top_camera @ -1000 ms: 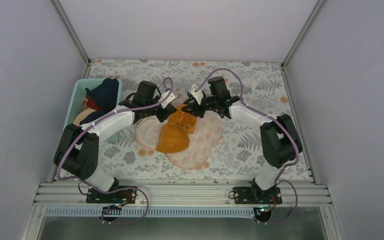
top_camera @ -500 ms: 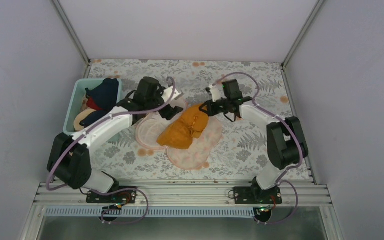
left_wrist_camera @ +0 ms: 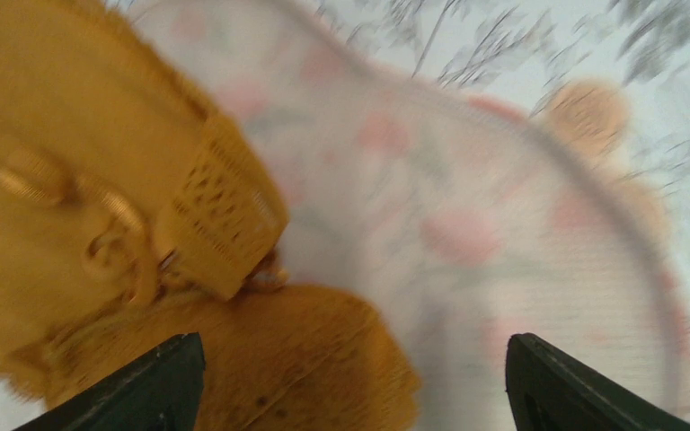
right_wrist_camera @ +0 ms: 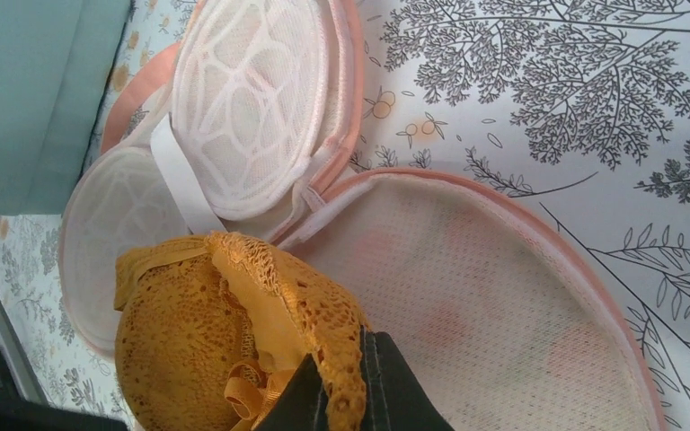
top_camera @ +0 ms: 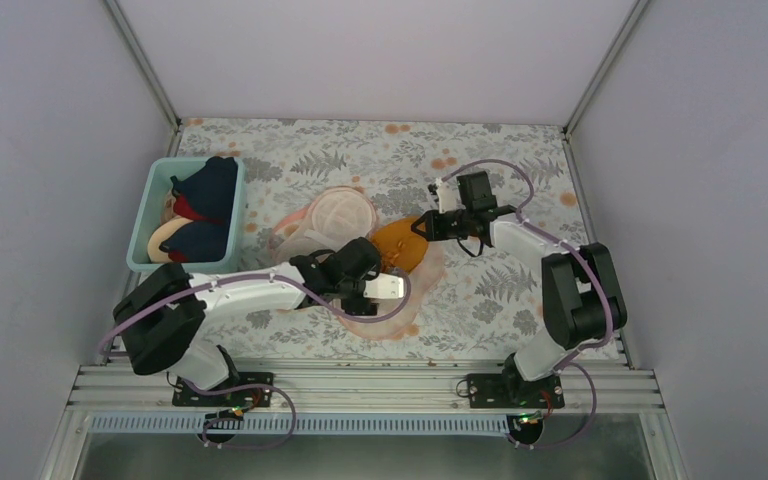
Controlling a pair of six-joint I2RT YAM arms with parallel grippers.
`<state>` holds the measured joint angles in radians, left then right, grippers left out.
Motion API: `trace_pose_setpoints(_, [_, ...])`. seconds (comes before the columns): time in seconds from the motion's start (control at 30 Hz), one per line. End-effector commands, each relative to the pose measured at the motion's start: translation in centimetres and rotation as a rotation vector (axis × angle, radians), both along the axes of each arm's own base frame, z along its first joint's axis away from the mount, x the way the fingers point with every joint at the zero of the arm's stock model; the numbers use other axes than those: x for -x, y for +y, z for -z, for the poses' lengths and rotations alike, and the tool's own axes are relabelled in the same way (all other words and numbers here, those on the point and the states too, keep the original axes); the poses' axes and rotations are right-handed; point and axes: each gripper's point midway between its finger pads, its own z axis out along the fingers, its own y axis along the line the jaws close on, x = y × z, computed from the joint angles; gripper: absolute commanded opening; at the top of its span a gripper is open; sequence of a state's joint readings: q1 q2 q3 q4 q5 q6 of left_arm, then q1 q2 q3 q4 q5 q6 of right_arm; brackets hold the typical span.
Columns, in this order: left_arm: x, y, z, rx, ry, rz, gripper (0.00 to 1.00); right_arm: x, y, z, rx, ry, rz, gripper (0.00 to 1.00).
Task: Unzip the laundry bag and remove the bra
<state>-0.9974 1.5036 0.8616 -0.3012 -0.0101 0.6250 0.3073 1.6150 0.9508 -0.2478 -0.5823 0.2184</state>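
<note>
The laundry bag point(top_camera: 426, 280) lies unzipped in mid-table, its pale quilted lining point(top_camera: 336, 214) turned up at the far left. The mustard bra point(top_camera: 398, 246) lies bunched on the bag's mesh half. My right gripper point(top_camera: 421, 228) is shut on the bra's lace edge, as the right wrist view shows point(right_wrist_camera: 360, 388), with the bra's cup point(right_wrist_camera: 175, 332) hanging left of the fingers over the mesh point(right_wrist_camera: 476, 287). My left gripper point(top_camera: 392, 287) is open and empty, low over the bag's near side. In the left wrist view point(left_wrist_camera: 355, 395) the bra point(left_wrist_camera: 72, 180) lies under its left finger.
A teal bin point(top_camera: 147, 218) holding navy-and-red bras and a beige one stands at the far left. The table has a floral cloth point(top_camera: 520, 290). Grey walls close in left, right and behind. A metal rail runs along the near edge.
My right gripper has pulled the bra right and farther back, off most of the bag. My left arm has swung from behind the bag to its near side, uncovering the lining.
</note>
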Motion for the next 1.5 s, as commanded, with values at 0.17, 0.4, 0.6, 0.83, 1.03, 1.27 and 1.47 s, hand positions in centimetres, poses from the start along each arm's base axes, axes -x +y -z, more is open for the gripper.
trace_pose_setpoints(0.17, [-2.2,0.8,2.5,-0.073,-0.128,-0.023,0.8,-0.3,-0.1,0.5,-0.001,-0.002,-0.02,0.04])
trace_pose_setpoints(0.4, [-1.5,1.3,3.8,-0.096,-0.115,0.007,0.66,-0.4,0.0,0.4,0.005,-0.007,-0.029,0.04])
trace_pose_setpoints(0.6, [-1.4,1.2,4.0,-0.086,-0.103,0.001,0.34,-0.6,0.0,-0.1,0.002,-0.022,-0.032,0.04])
trace_pose_setpoints(0.83, [-1.0,1.4,3.8,-0.07,-0.091,0.008,0.03,-0.5,-0.2,-1.2,0.009,-0.048,-0.037,0.04])
trace_pose_setpoints(1.03, [-1.3,0.9,-0.7,0.023,-0.044,-0.014,0.02,-0.3,0.3,-3.9,-0.015,-0.117,-0.087,0.04])
trace_pose_setpoints(1.27, [-4.4,3.5,-12.4,0.236,0.097,-0.126,0.02,1.0,4.0,-11.2,-0.058,-0.376,-0.317,0.04])
trace_pose_setpoints(1.47, [-6.9,8.7,-18.7,0.306,0.05,-0.297,0.02,2.9,8.1,-17.8,-0.073,-0.73,-0.503,0.04])
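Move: The bra's near end, lying on the opened floral panel of the laundry bag, is only about 2 cm ahead of the open left hand, 1 cm to its left and 4 cm below. The bag's larger mesh disc lies some 16 cm ahead and 7 cm left of that hand. From the right hand, already shut on the bra's far end, the near end is about 12 cm back, 9 cm left and 5 cm lower. The bra's near end is pinched by the left hand, which eases down about 3.5 cm and slightly forward and shuts its fingers while the right hand keeps its hold nearly still. Then both lift fast off the bag: the left some 21 cm up, also forward and left, the right about 13 cm up and somewhat left, its fingers tipping upward. ##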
